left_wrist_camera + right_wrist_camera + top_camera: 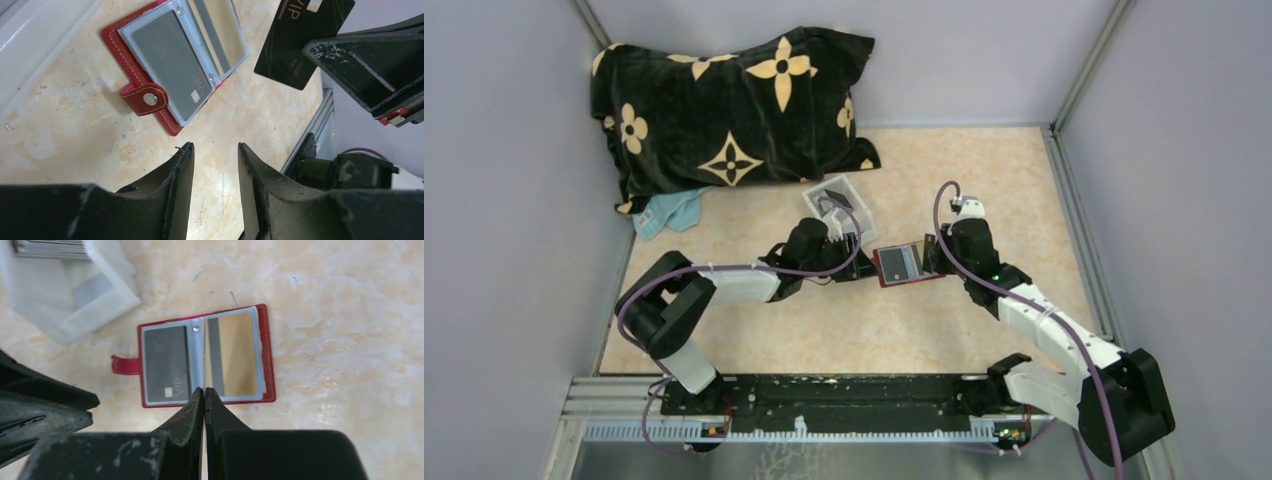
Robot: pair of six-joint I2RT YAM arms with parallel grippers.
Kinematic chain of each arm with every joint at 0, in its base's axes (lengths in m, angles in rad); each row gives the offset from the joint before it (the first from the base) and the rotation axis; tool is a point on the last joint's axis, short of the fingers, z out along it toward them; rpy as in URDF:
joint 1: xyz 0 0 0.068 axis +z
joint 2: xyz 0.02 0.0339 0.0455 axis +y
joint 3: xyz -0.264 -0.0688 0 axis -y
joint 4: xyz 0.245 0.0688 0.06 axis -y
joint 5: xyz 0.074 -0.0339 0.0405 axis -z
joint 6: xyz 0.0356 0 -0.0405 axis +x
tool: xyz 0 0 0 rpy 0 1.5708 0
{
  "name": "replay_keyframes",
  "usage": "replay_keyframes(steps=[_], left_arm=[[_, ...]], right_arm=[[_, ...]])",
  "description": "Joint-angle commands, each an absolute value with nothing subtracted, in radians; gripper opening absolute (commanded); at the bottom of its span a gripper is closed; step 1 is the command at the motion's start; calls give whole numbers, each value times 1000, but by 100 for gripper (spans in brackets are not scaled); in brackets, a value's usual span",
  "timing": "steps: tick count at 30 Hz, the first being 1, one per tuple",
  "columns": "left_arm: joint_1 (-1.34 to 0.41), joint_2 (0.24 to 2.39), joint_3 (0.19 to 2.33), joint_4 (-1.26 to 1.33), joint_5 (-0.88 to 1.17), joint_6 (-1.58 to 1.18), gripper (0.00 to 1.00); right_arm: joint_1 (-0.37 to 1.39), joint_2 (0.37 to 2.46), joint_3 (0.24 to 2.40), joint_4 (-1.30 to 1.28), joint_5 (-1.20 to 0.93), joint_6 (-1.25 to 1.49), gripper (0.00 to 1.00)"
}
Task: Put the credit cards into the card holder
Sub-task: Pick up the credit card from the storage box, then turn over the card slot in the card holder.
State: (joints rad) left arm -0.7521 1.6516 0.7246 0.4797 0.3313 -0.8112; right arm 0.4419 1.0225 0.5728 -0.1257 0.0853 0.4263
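Observation:
The card holder (268, 356) lies open on the table, red-edged, with a grey credit card (165, 364) in its left pocket and a tan one (236, 354) in its right. My right gripper (205, 389) is shut on a black credit card (299, 41), held on edge well above the holder's right half. In the left wrist view that card hangs in the air beside the holder (131, 59). My left gripper (215, 147) stands open with nothing between its fingers, a short way off the holder's strap side. From above, the two grippers (856, 250) (936, 256) flank the holder (890, 275).
A small white plastic tray (102, 289) with several more cards (49, 247) sits just behind the holder, also seen from above as a tray (812, 194). A black flowered pillow (724, 110) and a light blue cloth (669, 212) lie at the back left. Walls close three sides.

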Motion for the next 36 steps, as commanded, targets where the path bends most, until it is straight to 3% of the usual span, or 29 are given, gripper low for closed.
replay_keyframes(steps=[1, 17, 36], left_arm=[[-776, 1687, 771, 398, 277, -757, 44], [-834, 1806, 885, 318, 176, -752, 43], [-835, 1845, 916, 243, 94, -739, 43]], right_arm=[[425, 1045, 635, -148, 227, 383, 0], [377, 1112, 629, -101, 321, 362, 0], [327, 1171, 626, -35, 224, 372, 0]])
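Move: The card holder lies open under both hands: its middle is about 10 cm to the right of the left hand, 3 cm ahead and some 8 cm below. The white storage box stands about 15 cm ahead of the left hand, 5 cm to its left. From the right hand, which already holds the black card, the card holder's middle is roughly 2 cm left, 1 cm ahead and 11 cm below; the storage box is about 13 cm ahead and 17 cm left. Sinking about 6 cm towards the card holder's near-left corner by the strap, the left hand drifts slightly right, then eases forward and back left, its part-open fingers tipping some 15 degrees steeper. The right hand keeps the black card pinched and carries it about 6 cm right, 4 cm down and a little forward to the card holder's right edge, turning slightly clockwise and rolling its left side down. ##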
